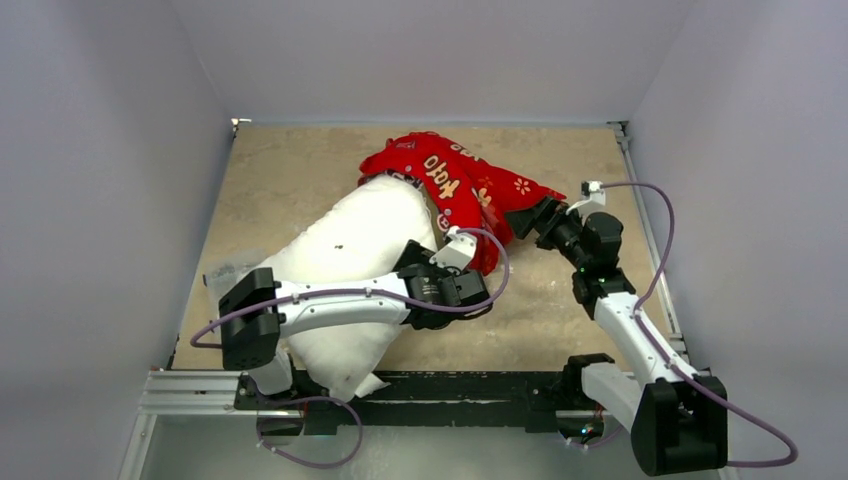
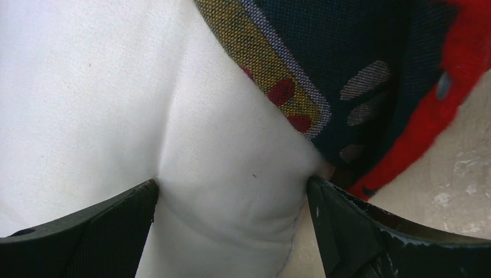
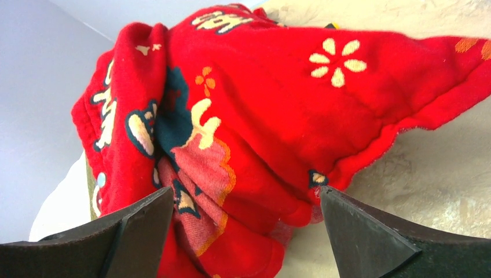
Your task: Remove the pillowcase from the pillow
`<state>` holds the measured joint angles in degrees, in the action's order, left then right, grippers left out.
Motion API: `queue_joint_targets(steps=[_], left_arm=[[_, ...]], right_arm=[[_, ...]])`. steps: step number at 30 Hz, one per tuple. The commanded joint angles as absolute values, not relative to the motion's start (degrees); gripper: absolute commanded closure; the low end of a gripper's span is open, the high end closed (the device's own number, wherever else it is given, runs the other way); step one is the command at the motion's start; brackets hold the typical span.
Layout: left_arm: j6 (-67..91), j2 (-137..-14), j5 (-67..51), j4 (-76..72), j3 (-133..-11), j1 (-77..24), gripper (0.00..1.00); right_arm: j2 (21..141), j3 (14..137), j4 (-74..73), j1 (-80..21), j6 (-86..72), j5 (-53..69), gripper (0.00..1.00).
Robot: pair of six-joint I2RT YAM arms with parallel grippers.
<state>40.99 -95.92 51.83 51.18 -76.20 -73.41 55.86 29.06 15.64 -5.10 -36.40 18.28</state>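
Note:
The white pillow lies slanted across the table, its near end over the front edge. The red printed pillowcase is bunched over its far right end only. My left gripper is open against the pillow beside the pillowcase's edge. In the left wrist view its jaws straddle a bulge of bare pillow, with the pillowcase just beyond. My right gripper is open at the pillowcase's right side. Seen from the right wrist, folds of pillowcase lie between its jaws.
The tan tabletop is boxed in by grey walls at the back and both sides. A black rail runs along the near edge. A metal strip borders the right side. Purple cables loop off both arms.

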Motion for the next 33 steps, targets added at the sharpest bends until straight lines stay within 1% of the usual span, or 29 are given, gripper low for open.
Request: queue_joint_targets(steps=[1,3,4,5,7,9,10,17,22,26,28,29,32,33], left_arm=[[45.53,-96.85,56.08,49.27,-72.28,-71.4,0.01],[45.64,-96.22,55.43,46.98,-69.41,-69.58,0.05],[44.93,-95.67,54.31,45.19,-67.44,-68.4,0.1],[44.09,-94.96,53.23,43.01,-66.14,-67.69,0.18],[43.31,-93.66,52.05,40.07,-64.31,-66.93,0.73],[42.09,-92.49,50.84,38.16,-63.73,-66.6,0.97],[41.63,-92.32,50.27,37.86,-63.99,-66.48,1.0],[38.13,-87.52,43.98,32.81,-65.27,-66.04,1.0],[37.93,-83.26,40.58,30.76,-64.7,-65.92,1.0],[38.16,-79.41,38.96,29.81,-63.4,-65.92,1.0],[38.24,-77.72,38.49,29.71,-62.61,-65.85,1.0],[38.38,-76.63,38.49,29.88,-62.24,-65.83,1.0],[39.53,-74.6,40.21,32.06,-61.17,-65.45,1.0],[40.04,-73.83,40.96,33.23,-60.69,-65.21,1.0]], right_arm=[[55.89,27.42,19.34,-5.19,-35.94,22.55,0.01],[56.05,26.81,19.69,-5.19,-36.18,23.11,0.01],[56.07,26.39,19.88,-5.19,-36.21,23.44,0.01],[56.12,26.11,20.13,-5.19,-36.21,23.79,0.01],[56.31,25.49,20.48,-5.2,-35.81,24.62,0.01],[56.87,24.69,20.97,-5.19,-35.33,25.71,0.01],[57.24,24.23,21.33,-5.19,-35.1,26.59,0.01],[58.84,20.58,26.64,-5.76,-34.85,35.05,0.01],[60.86,20.08,30.03,-6.99,-35.02,35.75,0.01],[65.66,19.2,35.11,-7.67,-36.25,38.14,0.06],[67.63,19.27,37.14,-8.03,-36.76,39.25,0.13],[68.27,19.55,37.55,-8.08,-36.8,39.44,0.21],[68.09,21.94,35.48,-8.11,-36.14,37.72,0.61],[67.34,23.02,33.76,-8.11,-36.14,37.2,0.73]])
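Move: The pillow's bare right-hand edge lies about 3 cm ahead and 3 cm left of the left hand, some 4 cm below it; the pillowcase's mouth is about 4 cm ahead, 4 cm right and 5 cm below. For the right hand, the pillowcase's near fold lies about 5 cm back, 6 cm left and 8 cm below, while the pillowcase's free corner is some 4 cm ahead, 9 cm right and 12 cm below. The pillow's right edge, just beside the pillowcase's mouth, is where the left hand dips about 4 cm down, left and forward, shuts its open fingers on a pinch of white cover, then lifts some 5 cm, rolling its left side down about 20 degrees. The pillowcase's near fold is met by the right hand, which comes about 7 cm down, 6 cm left and 4 cm back, turning some 20 degrees counter-clockwise and starting to close around the red cloth. ##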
